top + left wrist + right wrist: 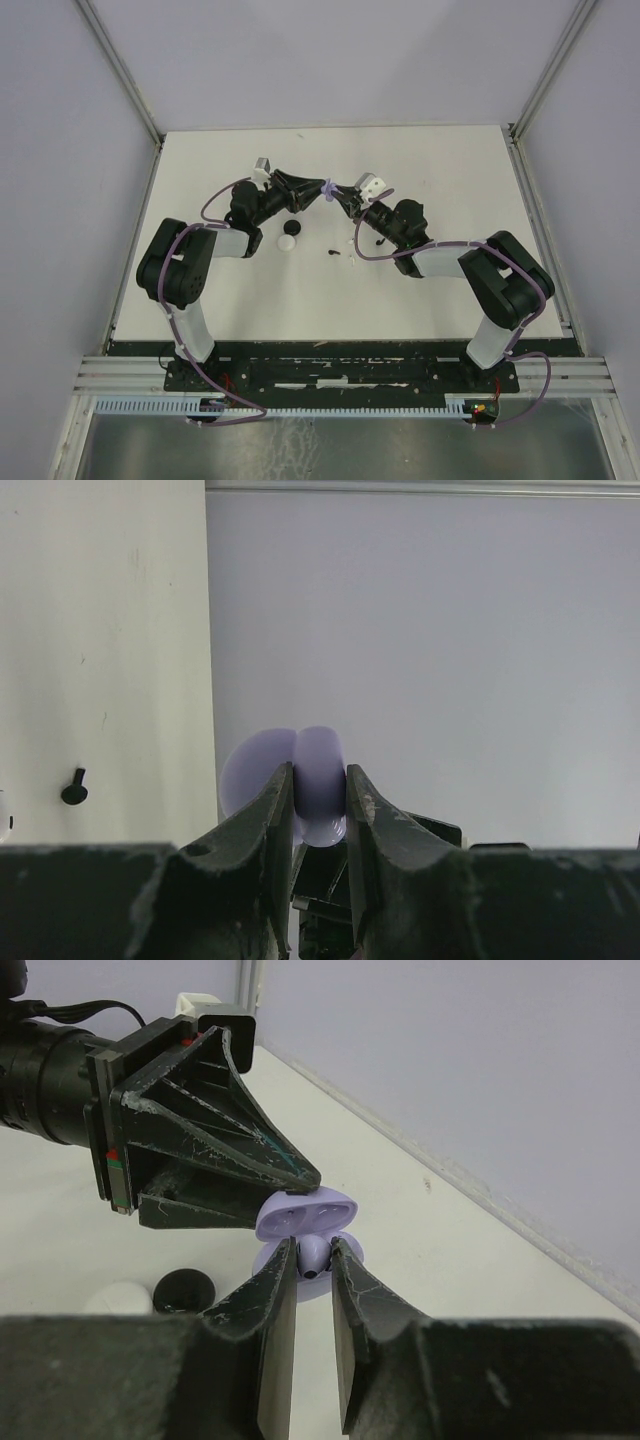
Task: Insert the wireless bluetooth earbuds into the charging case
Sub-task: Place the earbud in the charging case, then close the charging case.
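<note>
The lilac charging case (328, 187) hangs above the table's middle back, its lid open. My left gripper (318, 190) is shut on it; in the left wrist view the case (320, 750) is pinched between the jaws of that gripper (320, 773). My right gripper (314, 1246) faces it, shut on a pale lilac earbud (315, 1258) that sits at the case's open lower half, under the lid (305, 1210). Other earbuds lie on the table: a black one (333, 252), a white one (352, 244) and another black one (357, 263).
A black round puck (291, 227) and a white one (288, 241) lie under the left arm's wrist, also seen as black puck (184, 1290) and white puck (115, 1298). A black earbud (74, 788) shows on the table. Grey walls close the table on three sides.
</note>
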### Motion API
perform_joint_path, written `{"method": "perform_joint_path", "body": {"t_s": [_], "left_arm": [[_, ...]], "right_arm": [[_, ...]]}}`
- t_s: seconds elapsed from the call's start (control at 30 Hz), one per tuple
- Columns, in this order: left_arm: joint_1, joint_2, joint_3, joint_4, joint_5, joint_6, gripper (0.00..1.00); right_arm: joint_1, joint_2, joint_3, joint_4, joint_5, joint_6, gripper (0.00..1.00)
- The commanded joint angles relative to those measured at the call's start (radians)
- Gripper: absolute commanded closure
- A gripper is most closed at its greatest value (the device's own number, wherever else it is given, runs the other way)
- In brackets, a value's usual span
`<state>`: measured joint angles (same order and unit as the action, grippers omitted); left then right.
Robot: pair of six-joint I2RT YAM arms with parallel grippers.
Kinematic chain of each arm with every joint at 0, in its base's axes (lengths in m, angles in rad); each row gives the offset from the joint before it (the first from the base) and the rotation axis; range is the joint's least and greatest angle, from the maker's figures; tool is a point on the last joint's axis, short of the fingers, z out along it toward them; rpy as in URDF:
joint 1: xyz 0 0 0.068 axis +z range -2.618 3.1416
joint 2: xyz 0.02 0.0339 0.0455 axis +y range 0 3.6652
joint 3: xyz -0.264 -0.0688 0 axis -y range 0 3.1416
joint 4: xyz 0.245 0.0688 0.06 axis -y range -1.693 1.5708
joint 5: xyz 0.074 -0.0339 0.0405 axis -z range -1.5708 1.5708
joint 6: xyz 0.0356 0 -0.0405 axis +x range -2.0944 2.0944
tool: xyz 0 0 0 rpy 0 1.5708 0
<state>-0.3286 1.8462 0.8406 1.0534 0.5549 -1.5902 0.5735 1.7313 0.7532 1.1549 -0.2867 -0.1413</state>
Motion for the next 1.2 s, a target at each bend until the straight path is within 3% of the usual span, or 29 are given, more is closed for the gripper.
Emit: {"method": "perform_joint_path", "body": {"t_s": [0.0,0.27,0.47,0.77,1.0,1.1,1.17], "left_arm": [[-0.001,-0.021,0.031,0.133,0.017,-0.029,0.97],[0.0,-0.021,0.031,0.135,0.017,-0.031,0.97],[-0.002,-0.018,0.026,0.134,0.014,-0.03,0.97],[-0.001,-0.013,0.021,0.134,0.013,-0.027,0.97],[-0.001,-0.005,0.027,0.123,0.014,-0.022,0.97],[-0.002,-0.002,0.028,0.122,0.013,-0.022,0.97],[-0.001,-0.004,0.032,0.115,0.014,-0.019,0.97]], "right_arm": [[-0.003,-0.018,0.023,-0.031,0.027,0.02,0.74],[-0.003,-0.02,0.025,-0.032,0.028,0.025,0.71],[-0.003,-0.03,0.011,0.014,0.034,0.038,0.5],[-0.003,-0.076,-0.028,0.156,0.074,0.092,0.31],[-0.008,-0.114,-0.045,0.197,0.101,0.144,0.29],[-0.011,-0.145,-0.035,0.121,0.209,0.15,0.28],[-0.01,-0.194,0.012,-0.053,0.325,0.15,0.29]]}}
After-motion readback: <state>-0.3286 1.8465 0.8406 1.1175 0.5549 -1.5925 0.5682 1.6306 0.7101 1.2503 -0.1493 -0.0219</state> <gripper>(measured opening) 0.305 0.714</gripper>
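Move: At the right fingertips, with the purple earbud still between them, the open charging case lies about 1 cm ahead and 1 cm left, level. The black case lies some 19 cm lower, about 7 cm back and 9 cm left; the white case, equally low, is 11 cm back and 10 cm left; a black earbud is 13 cm back, straight below. From the left hand, already gripping it, the charging case is about 1 cm ahead and 1 cm right, level. Letting go of the earbud at the charging case, the right hand first holds nearly still as its fingers spread wide, then backs off empty: up about 5 cm and some 3 cm to the right, its fingertips tipping up roughly 10 degrees. The left hand keeps its pinch on the case and lifts it about 1 cm. ##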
